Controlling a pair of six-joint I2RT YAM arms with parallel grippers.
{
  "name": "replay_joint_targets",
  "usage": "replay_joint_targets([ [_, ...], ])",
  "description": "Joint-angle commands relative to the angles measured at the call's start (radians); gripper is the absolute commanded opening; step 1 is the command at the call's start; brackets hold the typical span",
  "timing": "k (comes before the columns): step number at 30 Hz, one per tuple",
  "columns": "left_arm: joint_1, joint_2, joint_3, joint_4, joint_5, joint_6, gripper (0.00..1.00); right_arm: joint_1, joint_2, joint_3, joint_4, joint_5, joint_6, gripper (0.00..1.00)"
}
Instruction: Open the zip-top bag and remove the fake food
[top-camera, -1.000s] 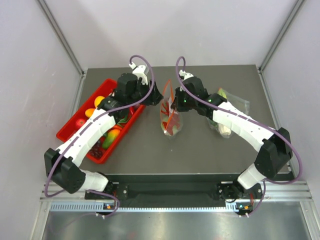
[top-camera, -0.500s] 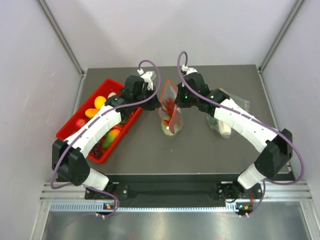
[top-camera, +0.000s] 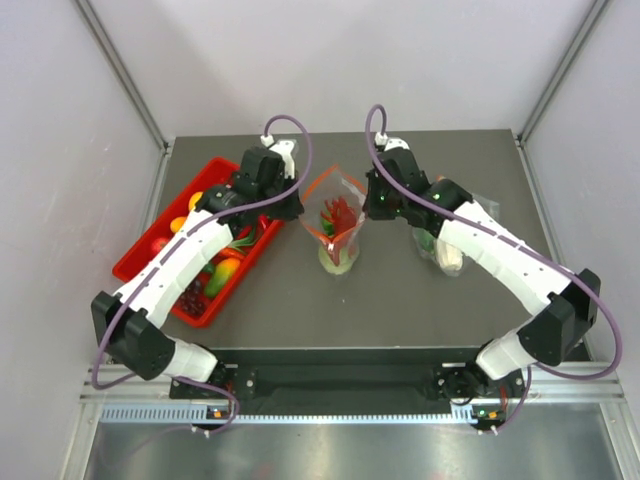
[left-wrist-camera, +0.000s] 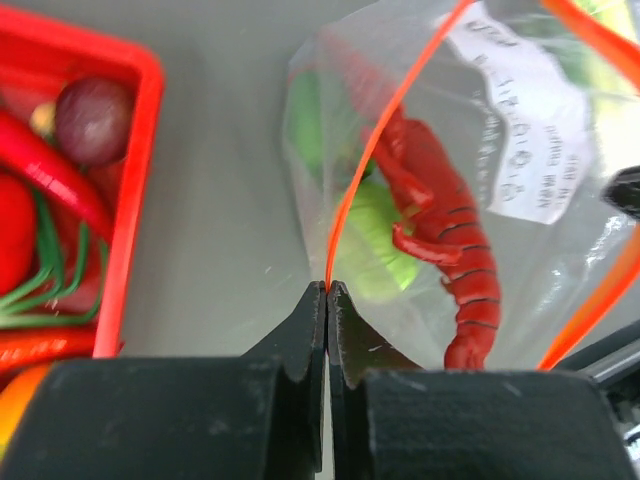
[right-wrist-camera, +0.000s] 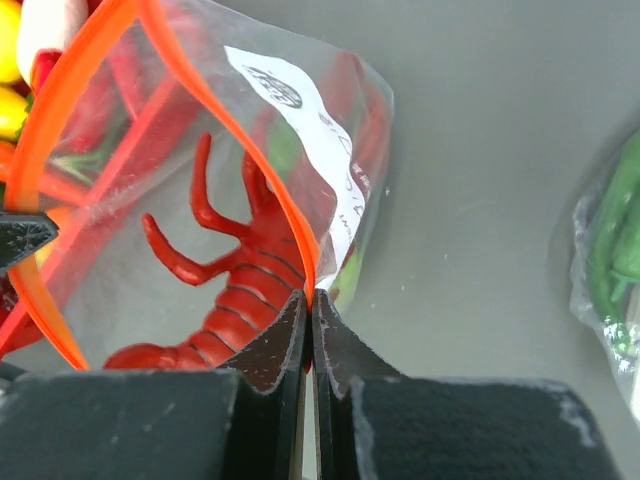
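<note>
The zip-top bag (top-camera: 336, 222) hangs mid-table, its red-orange zip mouth pulled open into a wide loop. My left gripper (top-camera: 303, 212) is shut on the mouth's left side; in the left wrist view its tips (left-wrist-camera: 328, 290) pinch the orange strip (left-wrist-camera: 368, 150). My right gripper (top-camera: 366, 210) is shut on the right side; its tips (right-wrist-camera: 309, 296) pinch the strip (right-wrist-camera: 245, 150). Inside lie the fake food: a red ridged piece with prongs (left-wrist-camera: 440, 230) (right-wrist-camera: 240, 280), and a pale green cabbage (left-wrist-camera: 375, 250) at the bag's bottom (top-camera: 338, 258).
A red tray (top-camera: 140, 262) with toy fruits and vegetables stands at the left, close under my left arm. A second clear bag with green and white contents (top-camera: 450, 240) lies to the right, under my right arm. A white label (right-wrist-camera: 320, 150) is on the held bag.
The two grippers have drawn apart, left to the left and right to the right. The bag's mouth has gone from a narrow slit to a wide open loop.
</note>
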Motion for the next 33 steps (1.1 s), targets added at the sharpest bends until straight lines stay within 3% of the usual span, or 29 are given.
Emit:
replay_joint_targets([
  [1,0.004,-0.067,-0.014,-0.073,-0.086,0.012,0.00,0.043,-0.039,-0.025,-0.009,0.001,0.018,0.00],
  [4,0.004,-0.083,0.004,-0.074,-0.066,0.044,0.04,0.069,-0.036,-0.053,0.001,-0.016,0.037,0.00],
  [6,0.004,-0.085,0.049,-0.061,-0.011,0.062,0.26,0.079,-0.035,-0.068,0.018,-0.024,0.053,0.00],
  [9,0.002,-0.082,0.113,-0.022,0.128,0.038,0.47,0.098,-0.017,-0.070,0.035,-0.027,0.067,0.00],
  [12,0.001,-0.080,0.153,0.042,0.196,-0.020,0.52,0.113,-0.006,-0.068,0.049,-0.033,0.083,0.00],
  [20,-0.029,-0.042,0.103,0.079,0.328,-0.132,0.51,0.136,0.020,-0.051,0.061,-0.035,0.088,0.00],
  [27,-0.084,0.004,0.060,-0.054,0.158,-0.114,0.49,0.142,0.025,-0.053,0.072,-0.044,0.099,0.00],
  [33,-0.084,-0.019,-0.034,-0.052,0.064,-0.163,0.49,0.149,0.014,-0.061,0.081,-0.044,0.103,0.00],
])
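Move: Inside the open bag, the red lobster lies about 8 cm to the right of the left hand, some 5 cm farther out and 9 cm lower; from the right hand it is about 6 cm to the left, 5 cm out and 9 cm down. The lettuce sits some 9 cm under the lobster and 3 cm nearer the base. The red bin's middle is roughly 22 cm left of the left hand, 3 cm farther out and 20 cm lower. Letting go of the bag's left rim after a slight pull to the left, the left hand opens about halfway, arcs up some 8 cm and over to the right, then drops back to its starting height over the mouth, towards the lobster, ending 4–5 cm right and back. The right hand keeps pinching the right rim, drawing it back, left and down about 4 cm each way. ##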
